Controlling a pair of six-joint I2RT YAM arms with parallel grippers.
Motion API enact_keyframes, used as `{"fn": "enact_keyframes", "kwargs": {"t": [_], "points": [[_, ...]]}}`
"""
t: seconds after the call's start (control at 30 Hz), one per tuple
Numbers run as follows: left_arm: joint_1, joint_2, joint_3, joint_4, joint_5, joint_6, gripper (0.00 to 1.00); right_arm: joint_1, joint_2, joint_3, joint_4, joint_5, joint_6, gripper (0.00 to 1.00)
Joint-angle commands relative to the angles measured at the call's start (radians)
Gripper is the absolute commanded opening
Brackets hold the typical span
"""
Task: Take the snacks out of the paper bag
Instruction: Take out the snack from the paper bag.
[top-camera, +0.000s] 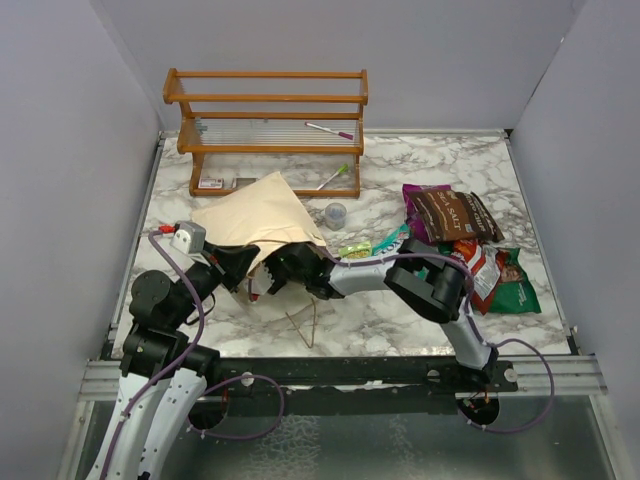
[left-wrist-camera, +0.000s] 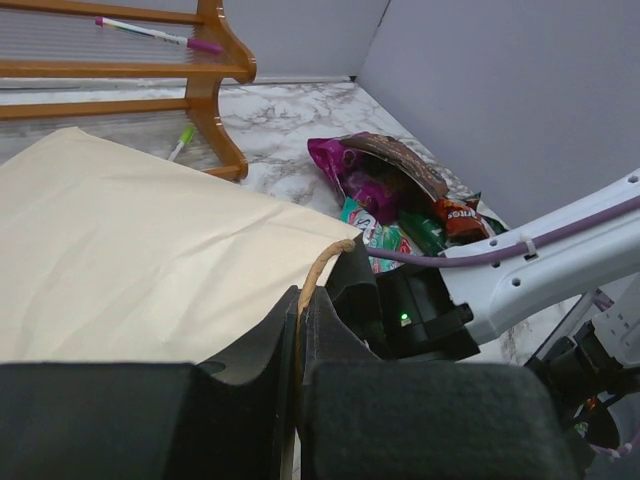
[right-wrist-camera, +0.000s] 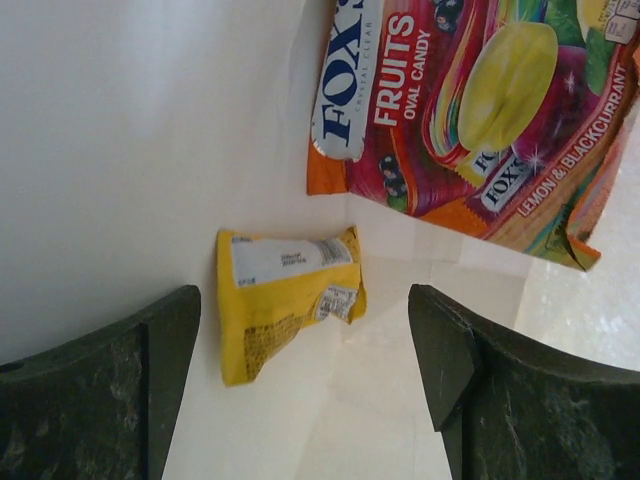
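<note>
The cream paper bag (top-camera: 255, 215) lies on its side with its mouth toward the arms. My left gripper (top-camera: 238, 265) is shut on the bag's tan string handle (left-wrist-camera: 322, 262) at the mouth edge, in the left wrist view (left-wrist-camera: 298, 300). My right gripper (top-camera: 285, 268) reaches into the mouth and is open and empty (right-wrist-camera: 305, 325). Inside the bag a yellow packet (right-wrist-camera: 285, 300) lies just ahead of the jaws. A colourful Fox's Fruits packet (right-wrist-camera: 470, 100) lies beyond it. Dark brown (top-camera: 455, 215), purple (top-camera: 425, 192), red-orange (top-camera: 480, 265), green (top-camera: 515, 285) and teal (top-camera: 395, 240) packets lie on the table to the right.
A wooden rack (top-camera: 265, 100) with pens stands behind the bag. A small clear cup (top-camera: 336, 214) stands next to the bag's right side. A small green-yellow packet (top-camera: 355, 250) lies by the right forearm. The other string handle (top-camera: 305, 325) trails on the marble toward the front edge.
</note>
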Motion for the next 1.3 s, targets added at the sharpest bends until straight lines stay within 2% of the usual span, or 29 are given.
{"fn": "enact_keyframes", "kwargs": {"t": [0.0,0.2,0.3,0.47,0.73,0.83,0.93,1.17,1.27], "points": [[0.005,-0.013,0.02,0.024,0.017,0.006,0.0,-0.009,0.105,0.067,0.125,0.034,-0.045,0.84],[0.003,-0.013,0.023,0.018,0.014,0.008,0.0,-0.03,0.214,0.168,0.202,0.047,-0.072,0.8],[0.003,-0.011,0.023,0.019,0.014,0.009,0.0,-0.037,0.254,0.21,0.238,0.082,-0.081,0.74],[0.003,-0.005,0.022,0.021,0.015,0.01,0.0,-0.038,0.27,0.233,0.245,0.083,-0.074,0.43],[0.001,0.006,0.022,0.02,0.01,0.008,0.0,-0.024,0.17,0.11,0.285,0.058,-0.004,0.1],[0.002,0.012,0.021,0.02,0.008,0.008,0.0,-0.011,0.104,0.026,0.307,0.051,0.045,0.02],[0.002,0.016,0.021,0.019,0.005,0.007,0.0,0.006,0.024,-0.077,0.352,0.054,0.111,0.01],[0.004,0.026,0.021,0.019,0.003,0.007,0.0,0.085,-0.192,-0.267,0.314,0.022,0.251,0.01],[0.004,0.021,0.021,0.014,-0.001,0.006,0.0,0.111,-0.313,-0.379,0.291,-0.041,0.354,0.01]]}}
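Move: The small yellow snack packet in the paper bag lies about 6 cm ahead of the right hand, 4 cm to its left and 2 cm lower. On the table outside, the green-yellow packet is roughly 18 cm to the right hand's right and 3 cm ahead, with the plastic cup some 14 cm ahead and 14 cm right, both about 5 cm lower. From the left hand, the yellow packet is about 18 cm ahead, neither left nor right, and 26 cm below. The right hand reaches with open fingers forward and left, about 6 cm deeper into the paper bag and slightly down, its fingers tipping up a little, and shuts them on the yellow packet at the end of the reach. Keeping that pinch it draws back towards its base, some 10 cm back and 5 cm right, rising about 5 cm over the later part of the pull, while the left hand stays nearly still and keeps the bag's handle pinched. ##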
